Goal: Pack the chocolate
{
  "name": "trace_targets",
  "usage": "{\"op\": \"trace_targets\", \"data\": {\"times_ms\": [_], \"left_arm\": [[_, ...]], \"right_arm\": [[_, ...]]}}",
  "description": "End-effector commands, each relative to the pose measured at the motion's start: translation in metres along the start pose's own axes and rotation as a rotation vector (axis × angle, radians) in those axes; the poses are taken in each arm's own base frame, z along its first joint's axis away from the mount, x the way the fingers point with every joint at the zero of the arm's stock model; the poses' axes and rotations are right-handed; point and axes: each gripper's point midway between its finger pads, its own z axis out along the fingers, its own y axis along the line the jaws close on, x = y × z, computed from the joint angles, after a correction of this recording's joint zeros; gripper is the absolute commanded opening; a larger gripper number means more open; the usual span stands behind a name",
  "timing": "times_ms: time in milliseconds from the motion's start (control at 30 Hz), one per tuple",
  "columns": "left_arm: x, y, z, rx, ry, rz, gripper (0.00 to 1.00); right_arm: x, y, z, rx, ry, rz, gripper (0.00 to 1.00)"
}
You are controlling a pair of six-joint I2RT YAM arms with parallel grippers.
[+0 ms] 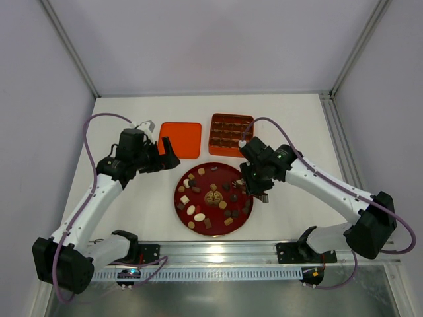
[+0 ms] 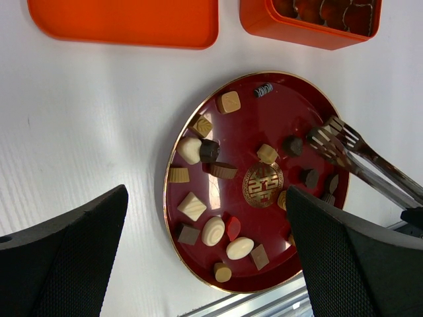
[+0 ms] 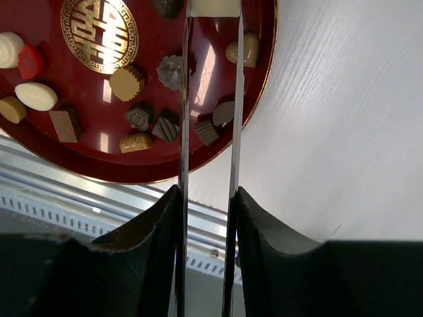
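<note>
Several chocolates (image 1: 198,216), dark brown, tan and cream-white, lie scattered on a dark red plate (image 1: 177,198) with a gold emblem. They also show in the left wrist view (image 2: 239,248) and in the right wrist view (image 3: 38,96). My right gripper (image 1: 259,190) (image 3: 206,218) is shut on metal tongs (image 3: 185,99). The tong tips (image 2: 330,135) hang over the plate's right part, next to a dark chocolate (image 2: 293,145). My left gripper (image 1: 168,158) (image 2: 205,264) is open and empty, above the table, off the plate's back left side.
An orange gridded tray (image 1: 230,134) (image 2: 310,26) stands behind the plate. A flat orange lid (image 1: 180,140) (image 2: 125,23) lies to its left. A metal rail (image 1: 218,254) runs along the near table edge. White walls enclose the table.
</note>
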Motion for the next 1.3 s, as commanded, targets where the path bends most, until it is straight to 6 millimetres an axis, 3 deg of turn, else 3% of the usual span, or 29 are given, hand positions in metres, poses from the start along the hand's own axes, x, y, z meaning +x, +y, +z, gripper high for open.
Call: {"op": "trace_targets", "data": {"times_ms": [0,233,433,633,667,767,833,900,933,967,1067,1267], "left_arm": [[-0.011,-0.010,-0.004,0.032,-0.028,0.023,1.00],[-0.011,-0.010,-0.004,0.031,-0.028,0.020,1.00],[-0.011,-0.010,-0.004,0.034,-0.027,0.021,1.00],[-0.011,-0.010,-0.004,0.033,-0.028,0.020,1.00],[-0.012,-0.010,-0.004,0.033,-0.028,0.019,1.00],[-0.010,-0.009,-0.003,0.032,-0.021,0.018,1.00],[-0.011,-0.010,-0.004,0.033,-0.026,0.019,1.00],[-0.010,-0.009,-0.003,0.028,-0.023,0.020,1.00],[-0.011,-0.009,-0.003,0.027,-0.025,0.018,1.00],[-0.011,-0.008,-0.003,0.025,-0.026,0.019,1.00],[-0.011,-0.008,-0.003,0.024,-0.027,0.019,1.00],[-0.012,-0.008,-0.004,0.018,-0.034,0.023,1.00]], "right_arm": [[-0.016,0.003,-0.017,0.002,-0.055,-0.022,0.31],[-0.023,0.004,-0.028,-0.004,-0.074,-0.023,0.31],[-0.043,0.010,-0.046,-0.038,-0.125,-0.018,0.31],[-0.096,0.011,-0.065,-0.097,-0.218,0.025,0.31],[-0.112,0.012,-0.075,-0.109,-0.260,0.020,0.31],[-0.154,0.007,-0.078,-0.122,-0.324,0.044,0.31],[-0.179,0.001,-0.067,-0.132,-0.340,0.073,0.31],[-0.205,-0.003,-0.070,-0.142,-0.383,0.087,0.30],[-0.213,-0.005,-0.055,-0.134,-0.358,0.095,0.31],[-0.226,-0.004,-0.061,-0.142,-0.389,0.095,0.31],[-0.253,-0.002,-0.045,-0.142,-0.386,0.097,0.31],[-0.275,-0.006,-0.006,-0.103,-0.339,0.101,0.30]]}}
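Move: The right hand already holds the tongs with the cream chocolate pinched in their tips. The chocolate box's middle lies about 20 cm ahead of that hand, 6 cm left and 10 cm lower. The plate's middle is about 5 cm back and 12 cm left of the hand; the orange lid is some 18 cm ahead and 24 cm left. From the left hand, the box is about 8 cm ahead, 19 cm right and 15 cm below. The right hand lifts the tong-held chocolate, swings some 24 cm forward over the box, then starts sinking, grip kept. ##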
